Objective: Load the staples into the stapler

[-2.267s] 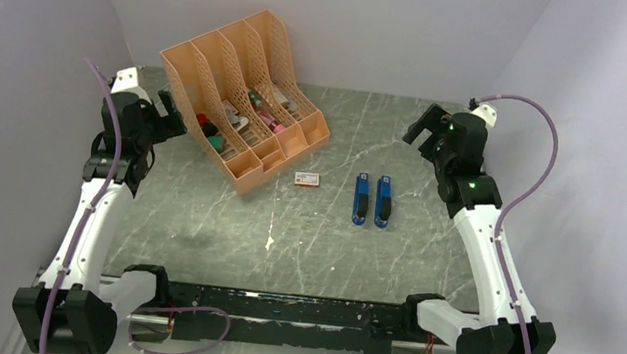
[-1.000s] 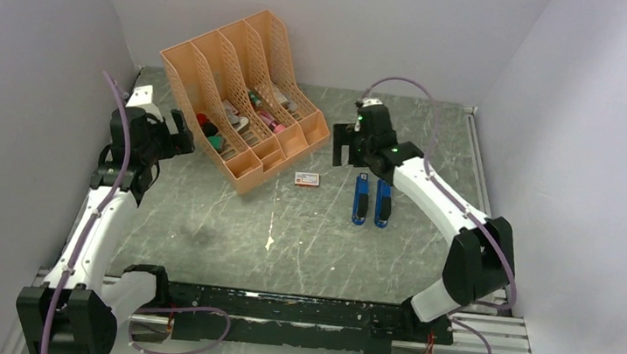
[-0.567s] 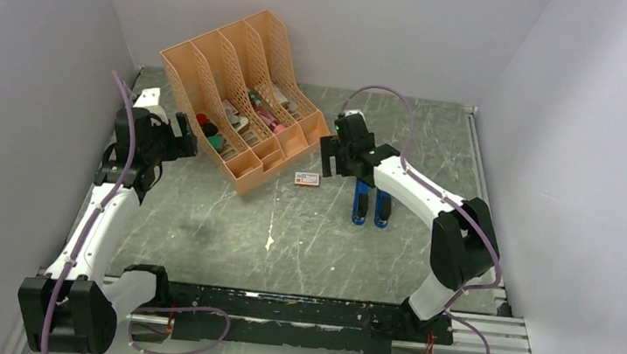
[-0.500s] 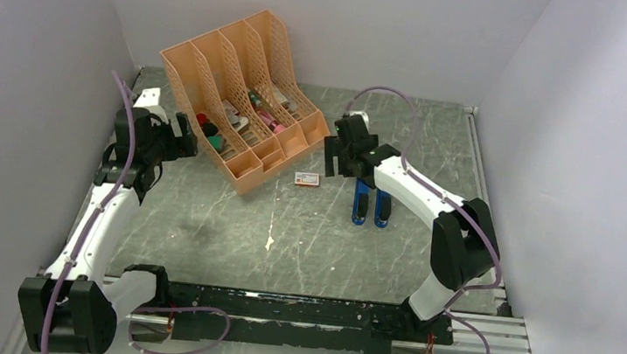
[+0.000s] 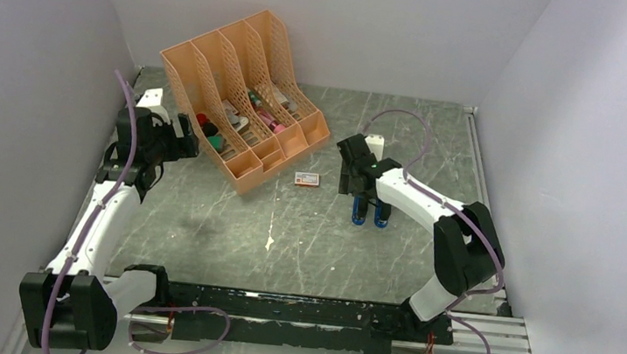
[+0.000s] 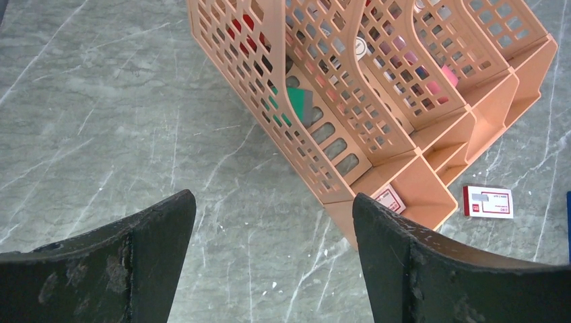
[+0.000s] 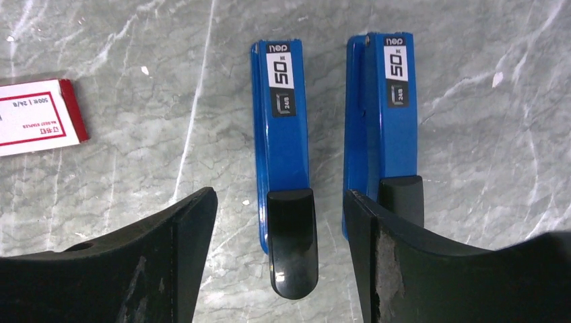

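Two blue staplers with black ends lie side by side on the table, the left one and the right one. My right gripper hangs open just above them. Its fingers straddle the black end of the left stapler without touching it, and the right finger covers part of the right stapler. The staples themselves are out of view; only a small white-and-red box lies left of the staplers. My left gripper is open and empty over bare table beside the file rack.
An orange file rack with several compartments holding small items stands at the back left. A red-and-white box lies in its nearest compartment. Walls close in on both sides. The table is grey marble-patterned.
My right arm has swung from the back right to over the staplers and dropped lower, its jaws narrowing a little. The left arm has moved lower and slightly sideways.
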Motion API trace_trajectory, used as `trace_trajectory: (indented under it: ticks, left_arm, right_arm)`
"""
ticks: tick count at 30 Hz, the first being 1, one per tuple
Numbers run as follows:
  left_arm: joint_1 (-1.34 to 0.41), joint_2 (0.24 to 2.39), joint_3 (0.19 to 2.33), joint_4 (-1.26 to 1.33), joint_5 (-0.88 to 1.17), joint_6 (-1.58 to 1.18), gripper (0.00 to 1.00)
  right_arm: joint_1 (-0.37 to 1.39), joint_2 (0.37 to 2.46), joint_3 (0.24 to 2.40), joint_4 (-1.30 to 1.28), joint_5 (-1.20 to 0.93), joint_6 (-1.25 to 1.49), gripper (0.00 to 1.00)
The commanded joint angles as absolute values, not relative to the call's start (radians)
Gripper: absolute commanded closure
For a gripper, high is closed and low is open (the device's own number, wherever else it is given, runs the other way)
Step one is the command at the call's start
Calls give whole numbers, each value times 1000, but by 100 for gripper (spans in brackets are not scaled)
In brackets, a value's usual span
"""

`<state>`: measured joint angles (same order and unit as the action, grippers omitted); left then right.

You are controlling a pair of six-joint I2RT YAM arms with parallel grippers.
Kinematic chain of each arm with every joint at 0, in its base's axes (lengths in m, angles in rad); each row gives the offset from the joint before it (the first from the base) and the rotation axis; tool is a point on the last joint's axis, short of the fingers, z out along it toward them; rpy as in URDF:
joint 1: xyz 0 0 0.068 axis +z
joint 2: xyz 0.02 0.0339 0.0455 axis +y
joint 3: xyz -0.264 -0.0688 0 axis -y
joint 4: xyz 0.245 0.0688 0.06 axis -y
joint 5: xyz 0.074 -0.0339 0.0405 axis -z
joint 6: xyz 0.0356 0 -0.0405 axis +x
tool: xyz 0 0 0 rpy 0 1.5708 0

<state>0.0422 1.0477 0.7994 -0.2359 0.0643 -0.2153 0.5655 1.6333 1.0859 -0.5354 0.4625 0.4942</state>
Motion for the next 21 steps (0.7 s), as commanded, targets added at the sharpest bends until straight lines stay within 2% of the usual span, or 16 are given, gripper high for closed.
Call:
trace_trajectory:
  ticks: [1, 5, 19, 21]
  left_arm:
    - [40, 1053, 826, -202, 79, -192, 9]
    - [38, 1063, 828, -200, 88, -191, 10]
    - [38, 1052, 830, -211, 64, -168, 11]
    - [38, 1050, 832, -215, 53, -167, 11]
  right_arm:
    - [559, 1609, 1059, -520, 457, 540, 30]
    - [551, 1617, 1044, -510, 433, 547, 40]
    - [540, 1584, 951, -475, 373, 545, 56]
    - [540, 1580, 952, -467, 367, 525, 63]
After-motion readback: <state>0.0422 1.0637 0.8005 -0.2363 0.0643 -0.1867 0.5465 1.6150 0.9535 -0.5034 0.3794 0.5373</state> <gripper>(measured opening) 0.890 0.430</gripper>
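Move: Below and behind the right hand lies the black handle of the left-hand stapler, its middle about 4 cm back, 1 cm to the right and 4 cm down. The other stapler's middle is roughly 2 cm back and 6 cm to the right; the staple box sits some 3 cm ahead and 11 cm to the left, both about 5 cm lower than the hand. From the left hand, that handle is around 42 cm right, 4 cm back and 16 cm down. Sinking and drawing back together, the right hand travels some 5 cm in all, down onto the black handle of the left-hand stapler, tipping its fingers about 5 degrees steeper. On the way the fingers close from about three-quarters to a bit under half open, ending one on each side of the handle; whether they touch it yet can't be seen. ##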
